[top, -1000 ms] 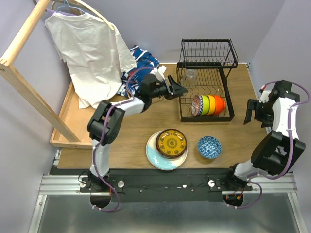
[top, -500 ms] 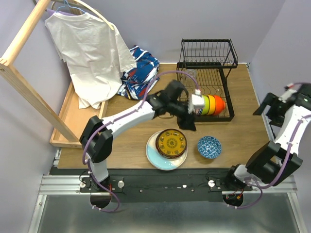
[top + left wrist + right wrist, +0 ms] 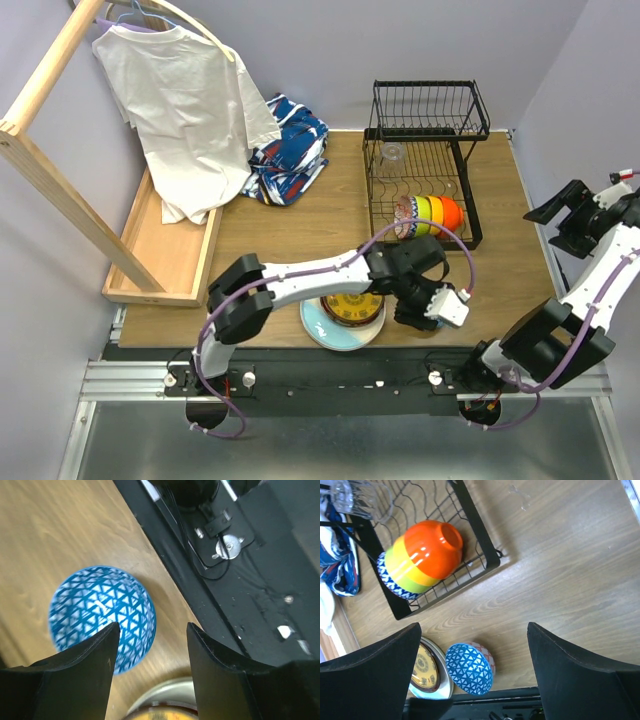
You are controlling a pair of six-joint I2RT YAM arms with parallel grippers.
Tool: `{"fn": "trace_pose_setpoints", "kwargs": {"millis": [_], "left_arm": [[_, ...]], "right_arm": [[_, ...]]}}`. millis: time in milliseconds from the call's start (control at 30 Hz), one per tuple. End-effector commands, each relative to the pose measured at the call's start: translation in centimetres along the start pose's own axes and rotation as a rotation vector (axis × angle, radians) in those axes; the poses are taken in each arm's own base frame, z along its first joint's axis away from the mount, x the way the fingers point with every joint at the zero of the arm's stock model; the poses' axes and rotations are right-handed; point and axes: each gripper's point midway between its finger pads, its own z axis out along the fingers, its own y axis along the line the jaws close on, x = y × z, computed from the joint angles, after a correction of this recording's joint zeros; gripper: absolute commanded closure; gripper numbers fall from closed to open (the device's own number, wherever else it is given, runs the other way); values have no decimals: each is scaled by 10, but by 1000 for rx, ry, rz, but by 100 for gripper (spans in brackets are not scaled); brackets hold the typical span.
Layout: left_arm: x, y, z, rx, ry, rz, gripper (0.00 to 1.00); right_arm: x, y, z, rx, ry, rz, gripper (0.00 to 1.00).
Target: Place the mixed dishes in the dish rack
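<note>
The black wire dish rack point(image 3: 466, 236) stands at the back right. On its base tray lie nested orange, yellow, green and patterned bowls point(image 3: 430, 215) on their sides, with a clear glass cup point(image 3: 393, 153) behind them. My left gripper point(image 3: 428, 300) reaches over the table front and is open. It hangs above a blue-patterned bowl point(image 3: 102, 617), which the top view hides, and its fingers point(image 3: 75, 680) hold nothing. A yellow-brown plate point(image 3: 350, 308) rests on a pale blue plate point(image 3: 322, 325) to the left. My right gripper point(image 3: 555, 225) is open and empty, high at the right edge.
A shallow wooden tray point(image 3: 165, 240) sits at the left under a slanted wooden frame point(image 3: 50, 150). A white shirt point(image 3: 180, 100) hangs there, and a blue patterned cloth point(image 3: 290, 150) lies behind. The black rail point(image 3: 240, 580) runs close to the blue bowl.
My left arm swung from beside the rack to the table front, over the blue bowl. The right arm drew back toward the right edge.
</note>
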Motion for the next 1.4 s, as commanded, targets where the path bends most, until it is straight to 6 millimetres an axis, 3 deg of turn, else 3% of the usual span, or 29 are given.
{"fn": "trace_pose_setpoints", "kwargs": {"millis": [0,333,867,1000,1200,1233,1300,1367], "left_arm": [[8,12,23,-16,55,53,36],[39,15,50,8,117,8,44],[61,10,57,41,190,-41,51],[66,2,56,76,189,-69,67],[58,-2,40,77,163,-90,90],[48,3,29,58,140,-92,100],[33,8,14,49,91,-110,100],[8,21,-16,16,35,-114,100]], "right_arm": [[-7,15,-14,-40,-5,-31,6],[-17,13,-10,-50,10,-46,6],[-24,10,-7,-46,9,-39,7],[-25,9,-9,-28,-2,-51,7],[-18,10,-10,-27,-3,-47,7],[-19,10,-10,-29,-6,-47,7],[-17,10,-9,-33,-5,-46,7],[-19,9,-8,-36,-18,-51,7]]}}
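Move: The blue-patterned bowl's middle is about 6 cm ahead of the left gripper, 5 cm to its right and 11 cm below. The brown plate lies some 8 cm ahead and 17 cm left of that gripper, on the blue-white plate, whose middle is 4 cm ahead and 19 cm left, both about 13 cm down. The bowls in the rack stand roughly 29 cm ahead and 4 cm right. From the right gripper, the blue-patterned bowl is about 11 cm back, 23 cm left and 21 cm down. Bring the left gripper down about 8 cm onto the base-side left rim of the blue-patterned bowl, quickly at first, then more slowly, tipping the fingers some 10 degrees steeper. Close the half-open fingers, pinching the rim between the tips, then rise about 2 cm with them shut. ##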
